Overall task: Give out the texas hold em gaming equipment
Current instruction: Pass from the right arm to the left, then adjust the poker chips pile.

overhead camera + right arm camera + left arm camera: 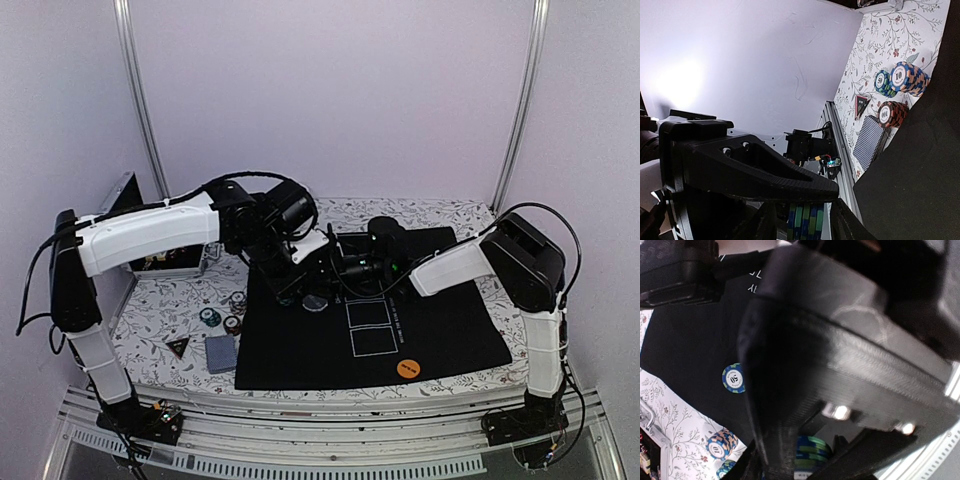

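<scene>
My left gripper (303,287) and right gripper (340,272) meet over the black mat (440,320). A short stack of green-and-blue poker chips (816,454) sits between the left fingers, gripped by its rim. In the right wrist view the same stack (803,221) stands between the right gripper's (802,227) jaws, with a narrow gap on each side. A single blue-green chip (317,301) lies on the mat just below the grippers. Left of the mat are more chip stacks (209,317), a black-red triangle marker (178,347) and the grey-blue playing cards (221,352). An orange disc (407,367) lies at the mat's near right.
The silver case (160,262) stands open at the far left, behind the left arm. White squares (368,327) are printed in the mat's middle. The flowered tablecloth (440,212) runs round the mat, with a metal rail along the near edge.
</scene>
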You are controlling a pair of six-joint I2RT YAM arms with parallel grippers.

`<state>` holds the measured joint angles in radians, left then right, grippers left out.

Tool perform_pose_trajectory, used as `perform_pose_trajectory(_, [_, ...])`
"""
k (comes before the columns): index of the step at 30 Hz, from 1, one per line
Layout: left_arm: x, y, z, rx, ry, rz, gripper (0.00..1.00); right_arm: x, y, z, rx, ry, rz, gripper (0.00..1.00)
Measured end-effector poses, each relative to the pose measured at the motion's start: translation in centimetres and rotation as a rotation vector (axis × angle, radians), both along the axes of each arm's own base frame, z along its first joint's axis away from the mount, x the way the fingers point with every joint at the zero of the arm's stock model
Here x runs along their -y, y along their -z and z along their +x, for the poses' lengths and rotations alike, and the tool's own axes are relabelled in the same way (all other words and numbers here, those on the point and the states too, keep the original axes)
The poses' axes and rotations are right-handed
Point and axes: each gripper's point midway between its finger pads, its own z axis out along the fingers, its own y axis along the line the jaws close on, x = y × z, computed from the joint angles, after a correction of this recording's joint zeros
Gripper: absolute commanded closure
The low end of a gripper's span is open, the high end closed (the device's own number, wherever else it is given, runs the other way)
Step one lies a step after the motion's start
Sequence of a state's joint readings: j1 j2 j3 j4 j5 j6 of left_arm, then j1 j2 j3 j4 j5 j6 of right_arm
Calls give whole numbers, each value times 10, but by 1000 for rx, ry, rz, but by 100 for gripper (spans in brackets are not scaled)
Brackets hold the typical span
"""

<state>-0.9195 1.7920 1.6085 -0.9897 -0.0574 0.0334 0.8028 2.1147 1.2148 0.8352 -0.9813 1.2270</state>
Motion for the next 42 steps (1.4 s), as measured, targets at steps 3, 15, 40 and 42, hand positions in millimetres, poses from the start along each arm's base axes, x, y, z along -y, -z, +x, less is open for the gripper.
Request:
perform_pose_trajectory(3, [-1, 3, 1, -1, -2, 11, 100, 0, 2, 0, -6, 0, -6, 71])
perform_pose_trajectory(15, [-3, 4, 3, 10, -9, 24, 93, 0, 8, 0, -29, -1, -32, 97])
perform_pose_trajectory(40, [-33, -33, -33, 727, 219, -667, 2, 33, -38, 17, 79, 18, -24, 98])
perform_pose_trajectory(42, [-21, -39, -25, 775, 242, -692, 2, 33, -42, 16, 85, 18, -21, 98])
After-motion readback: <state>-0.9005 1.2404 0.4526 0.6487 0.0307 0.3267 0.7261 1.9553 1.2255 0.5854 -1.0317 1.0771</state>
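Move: The blue-green chip stack is already clamped by the left fingers right at that hand's point, and also sits at the right hand's point, between its open fingers. On the mat, some 16 cm below the left hand, the dealer button lies about 6 cm ahead and 4 cm to the right, and a single 50 chip about 7 cm ahead and 3 cm to the left. The red chip stack stands roughly 14 cm to the left, level with the hand. The blue-green stack changes hands: the right fingers close across its thickness while the left still grips its rim. The left fingers then open wide and come free, that hand lifting left and then back, some 4 cm up, as its fingers swing forward and right from pointing down. Keeping its grip, the right hand draws the stack right and slightly forward, then raises it about 5 cm. ##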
